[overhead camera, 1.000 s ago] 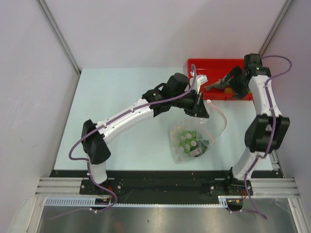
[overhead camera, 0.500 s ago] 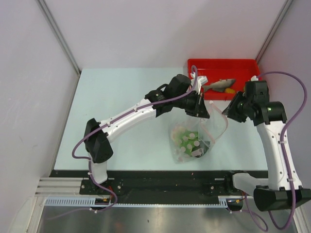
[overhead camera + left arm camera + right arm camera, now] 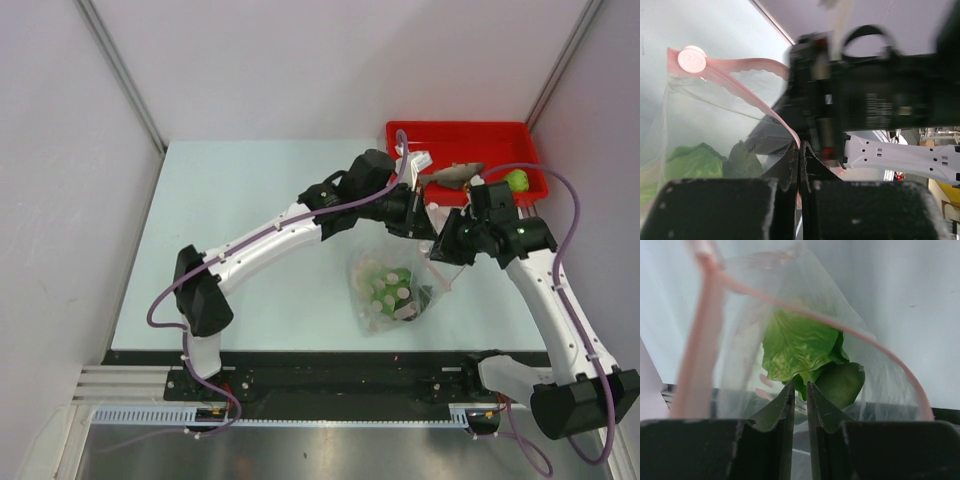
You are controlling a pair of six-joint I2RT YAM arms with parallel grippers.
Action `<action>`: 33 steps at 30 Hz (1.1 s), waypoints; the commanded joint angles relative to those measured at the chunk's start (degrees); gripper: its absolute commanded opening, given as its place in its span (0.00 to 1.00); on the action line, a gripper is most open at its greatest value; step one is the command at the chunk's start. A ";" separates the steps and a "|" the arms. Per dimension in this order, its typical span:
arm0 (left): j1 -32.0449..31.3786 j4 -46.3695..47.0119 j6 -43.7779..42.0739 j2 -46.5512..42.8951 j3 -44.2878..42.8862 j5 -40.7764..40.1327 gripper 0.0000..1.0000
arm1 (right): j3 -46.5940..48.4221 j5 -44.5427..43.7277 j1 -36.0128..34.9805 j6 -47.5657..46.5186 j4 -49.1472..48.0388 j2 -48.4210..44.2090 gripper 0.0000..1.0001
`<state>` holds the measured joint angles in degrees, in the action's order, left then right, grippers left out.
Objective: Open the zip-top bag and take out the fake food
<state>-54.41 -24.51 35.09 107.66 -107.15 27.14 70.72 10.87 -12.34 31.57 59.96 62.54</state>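
Observation:
The zip-top bag (image 3: 372,310) lies on the table's near right part with its mouth pulled open toward the tray. My left gripper (image 3: 428,228) is shut on the pinkish zip strip (image 3: 765,117), which runs down between its tips (image 3: 800,148). My right gripper (image 3: 443,250) hangs at the mouth's right side, its jaws (image 3: 799,386) nearly together with a slim gap. Beyond its tips the leafy green piece (image 3: 800,342) of the fake food lies inside the bag (image 3: 880,365); I cannot tell whether the tips touch it. A grey fish (image 3: 455,172) and a light green fruit (image 3: 516,180) lie in the red tray.
The red tray (image 3: 455,127) stands at the back right corner, just behind both grippers. The two wrists are close together over the bag's mouth. Walls stand along the table's left, back and right sides. A round pink tab (image 3: 692,58) sits on the zip strip.
My right arm swung from the red tray over to the bag's mouth while its jaws closed most of the way. A light green fruit now lies in the tray. The left gripper kept hold.

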 commanded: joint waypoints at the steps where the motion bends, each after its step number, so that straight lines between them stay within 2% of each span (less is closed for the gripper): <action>1: -1.13 3.16 1.12 0.01 -2.80 -0.07 0.00 | -3.56 2.49 -0.49 1.12 -4.68 2.22 0.19; 10: -1.75 5.44 2.61 2.99 -2.88 -0.06 0.00 | -12.70 2.75 0.12 2.52 -7.31 4.96 0.21; 16: -1.66 5.88 2.53 6.51 -4.55 -0.50 0.00 | -22.02 7.49 3.45 4.11 -10.21 4.34 0.26; 23: -1.75 6.49 3.84 10.55 -5.26 0.90 0.00 | -25.45 10.22 7.50 1.83 -9.61 4.60 0.40; 26: -2.01 6.49 3.93 11.52 -5.26 0.99 0.00 | -25.81 9.96 8.12 0.69 -7.67 4.17 0.50; 30: -2.19 6.23 3.84 11.70 -4.65 0.90 0.00 | -25.89 8.20 8.73 -0.98 -3.73 3.46 0.54; 33: -2.19 6.49 3.84 11.35 -3.68 0.82 0.00 | -27.73 8.81 8.82 -0.99 -4.93 2.59 0.57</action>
<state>-56.29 -20.23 38.24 119.90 -109.62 27.44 44.80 19.00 -3.84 32.25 53.17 67.29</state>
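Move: The dark green fake food at the bottom of the bag lies about 18 cm below the right fingertips, some 3 cm back and 1 cm left. The lettuce is about 8 cm to the left of the right hand, 1 cm back and 18 cm below; the rim pinched by the left hand is about 6 cm above it, 2 cm left and level fore and aft. From the left hand that dark food lies about 2 cm back, 2 cm to its right and 25 cm below. The right hand plunges about 14 cm down through the bag's mouth towards the dark green food, drawing back some 5 cm in the later part, while its wrist tips the fingers about 25 degrees back towards the base and the fingers spread from nearly shut to about half open. The left hand keeps its closed pinch on the pink rim and goes down with it, about 8 cm, also shifting some 5 cm to its right. ##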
